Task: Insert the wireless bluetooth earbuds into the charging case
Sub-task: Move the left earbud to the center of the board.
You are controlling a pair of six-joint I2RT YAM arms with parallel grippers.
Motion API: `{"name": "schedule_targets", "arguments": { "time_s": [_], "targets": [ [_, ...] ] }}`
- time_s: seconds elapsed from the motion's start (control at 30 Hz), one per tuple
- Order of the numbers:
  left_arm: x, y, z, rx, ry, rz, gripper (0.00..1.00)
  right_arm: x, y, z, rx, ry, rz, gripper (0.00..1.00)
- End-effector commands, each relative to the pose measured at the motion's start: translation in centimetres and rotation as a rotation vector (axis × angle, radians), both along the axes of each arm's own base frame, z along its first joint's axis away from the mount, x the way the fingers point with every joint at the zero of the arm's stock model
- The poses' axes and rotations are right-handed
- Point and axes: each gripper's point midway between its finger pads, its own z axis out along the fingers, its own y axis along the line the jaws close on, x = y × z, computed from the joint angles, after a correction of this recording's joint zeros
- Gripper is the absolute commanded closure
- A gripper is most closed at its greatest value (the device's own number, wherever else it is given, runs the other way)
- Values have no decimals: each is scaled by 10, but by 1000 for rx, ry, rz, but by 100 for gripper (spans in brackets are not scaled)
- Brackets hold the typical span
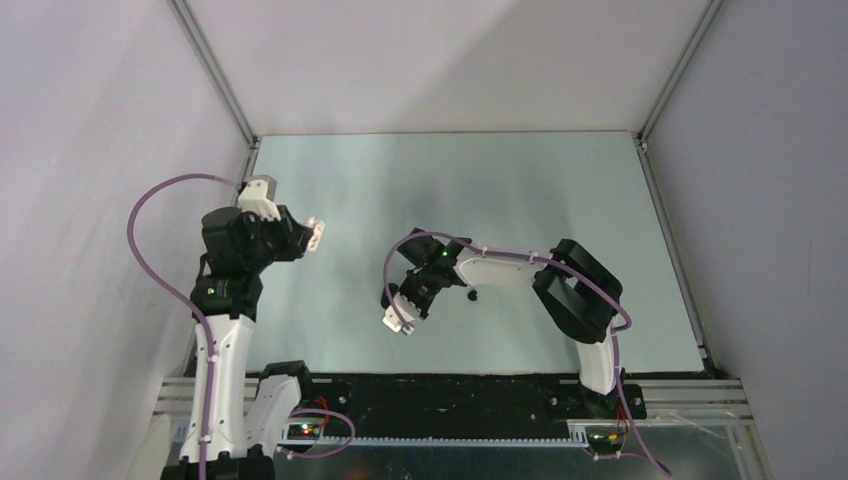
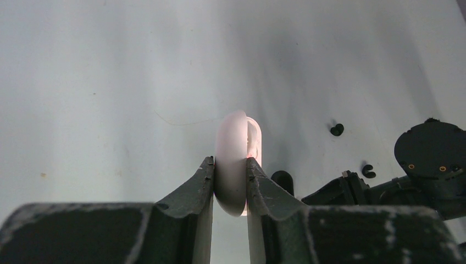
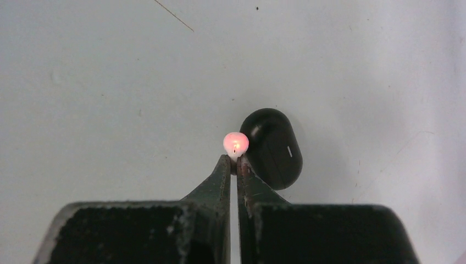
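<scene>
My right gripper is shut on a tiny white earbud that glows pink-red at the fingertips. Just behind and to the right of it, the glossy black charging case lies shut on the table. The left wrist view shows that case next to my right arm's tip. My left gripper is shut on a white oval case, held on edge above the table, and it shows at the left in the top view. Two black earbuds lie on the table.
The right arm reaches across the middle of the pale table, with one black earbud just beneath it. Grey walls with metal rails enclose the table at the sides and back.
</scene>
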Motion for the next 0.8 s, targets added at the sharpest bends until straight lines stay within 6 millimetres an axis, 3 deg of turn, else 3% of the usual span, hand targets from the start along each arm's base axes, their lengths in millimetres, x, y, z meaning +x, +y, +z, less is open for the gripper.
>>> {"name": "schedule_targets", "arguments": {
  "time_s": [0.0, 0.17, 0.23, 0.37, 0.4, 0.57, 0.77],
  "targets": [
    [6, -14, 0, -49, 11, -84, 100, -5, -9, 34, -16, 70, -53, 100],
    [17, -32, -11, -41, 62, -181, 100, -3, -33, 61, -55, 138, -205, 100],
    [24, -38, -12, -43, 67, -204, 100, -5, -46, 61, -105, 204, -324, 100],
    [33, -50, -10, -57, 74, -236, 100, -17, -76, 52, -244, 457, -632, 100],
    [35, -51, -10, -65, 80, -237, 100, -17, -83, 48, -284, 550, -774, 100],
    [36, -65, -9, -79, 81, -272, 100, 6, -108, 29, -362, 919, -1404, 100],
    [31, -66, -10, -92, 84, -265, 100, 19, -126, 21, -309, 922, -1720, 100]
  ]
}}
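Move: The right hand, about 3 cm above the board, already pinches the white left earbud. The open spot at mid-board lies about 12 cm to its right and 2 cm ahead, with the near black earbud some 3 cm beyond that to the right. The far black earbud is 11 cm right and 9 cm ahead; the black case is 3 cm left, 2 cm ahead. From the left hand that spot is about 29 cm right, 4 cm back and 20 cm below. Swinging about 12 cm to its right, away from the black case and towards the near black earbud, the right hand arcs up some 4 cm, then sinks about halfway back and edges forward late. The wrist turns clockwise roughly 75 degrees as it goes, and the shut fingers keep their pinch on the earbud. The left hand, still gripping the white charging case, shifts right, down and a little forward, turning slightly clockwise. ##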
